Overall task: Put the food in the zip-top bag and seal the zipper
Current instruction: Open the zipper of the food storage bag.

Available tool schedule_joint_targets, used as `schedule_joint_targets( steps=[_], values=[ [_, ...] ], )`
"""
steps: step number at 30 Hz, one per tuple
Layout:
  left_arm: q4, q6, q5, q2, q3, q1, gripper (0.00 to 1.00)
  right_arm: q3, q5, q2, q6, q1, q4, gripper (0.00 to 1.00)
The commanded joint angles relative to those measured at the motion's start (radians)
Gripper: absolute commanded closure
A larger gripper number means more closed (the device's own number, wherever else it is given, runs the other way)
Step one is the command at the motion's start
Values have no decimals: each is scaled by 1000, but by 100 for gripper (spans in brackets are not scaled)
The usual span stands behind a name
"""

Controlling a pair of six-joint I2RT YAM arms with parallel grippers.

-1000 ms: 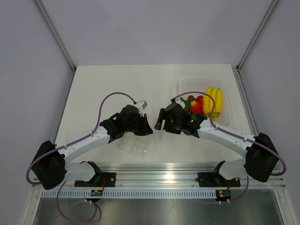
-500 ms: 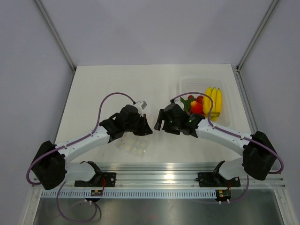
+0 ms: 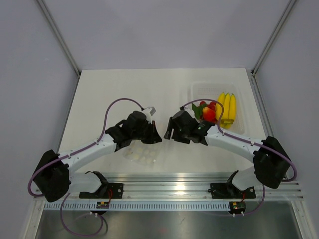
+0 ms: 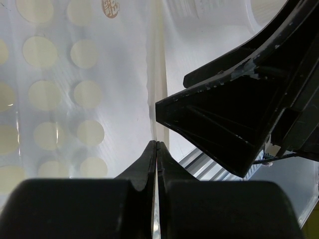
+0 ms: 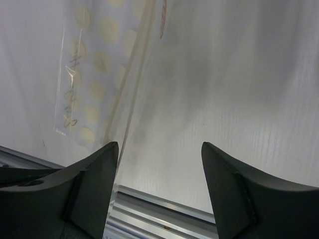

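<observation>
The zip-top bag [image 3: 142, 155] is clear with pale dots and lies near the table's front edge; in the left wrist view the zip-top bag [image 4: 75, 89] fills the left side. My left gripper [image 4: 157, 145] is shut on the thin film by the zipper [image 4: 155, 74], and from above the left gripper [image 3: 155, 138] sits over the bag's right edge. My right gripper [image 5: 159, 149] stands open over bare table. Its left finger [image 5: 99, 169] is just beside the bag's zipper edge [image 5: 130, 94]. From above, the right gripper [image 3: 171, 133] faces the left one. The food, yellow bananas [image 3: 227, 108] and red strawberries [image 3: 209, 112], lies behind the right arm.
A clear rigid tray [image 3: 197, 88] at the back right holds the food. An aluminium rail [image 3: 164, 180] runs along the table's near edge. A purple cable [image 3: 117, 102] loops above the left arm. The right gripper's black body [image 4: 239, 114] shows close by in the left wrist view.
The right arm has swung slightly, bringing its gripper a little lower. The left gripper and the bag have stayed where they were.
</observation>
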Motion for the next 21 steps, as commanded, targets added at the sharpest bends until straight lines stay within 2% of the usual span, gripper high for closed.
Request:
schedule_joint_targets(
  steps=[1, 3, 4, 6, 7, 8, 9, 10, 18, 21],
  values=[
    [35, -5, 34, -35, 10, 5, 100, 16, 5, 19, 18, 8, 41, 25],
    [35, -5, 36, -37, 11, 5, 100, 19, 5, 27, 19, 8, 52, 33],
    [35, -5, 36, -37, 11, 5, 100, 24, 5, 34, 21, 8, 55, 44],
    [32, -5, 33, -40, 11, 5, 100, 30, 7, 42, 21, 8, 66, 55],
    [30, -5, 33, -40, 13, 5, 100, 37, 8, 48, 19, 10, 67, 63],
    [29, -2, 33, -41, 11, 5, 100, 40, 7, 51, 18, 8, 70, 82],
    [21, -2, 27, -41, 13, 5, 100, 45, 11, 54, 16, 8, 66, 96],
    [18, 0, 22, -43, 13, 5, 100, 48, 13, 54, 15, 10, 58, 100],
    [-28, 1, -21, -3, 42, 5, 100, 54, 56, 10, 3, 42, 57, 100],
    [-39, -6, -29, 23, 62, 5, 95, 70, 70, 10, 7, 64, 46, 100]
  ],
)
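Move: The right hand's open fingers already straddle the food storage bag's free zipper lip, which runs about 2 cm to its left and 1 cm below the hand point, level fore and aft. The left hand grips the other lip; from it, the free lip's pinch spot lies roughly 3 cm right, 2 ahead and 1 lower. From the right hand, the dotted bag body is some 14 cm left and 5 back, the food bin about 21 cm right and 15 ahead, both lower. The right fingers shut from wide open and pinch the bag's free zipper lip as that hand eases about 1 cm down, with a slight shift forward and left. Once closed, the hand shifts about 1 cm farther left and a little back towards the left gripper, rising slightly. The left hand stays almost in place, still pinching the other lip. ##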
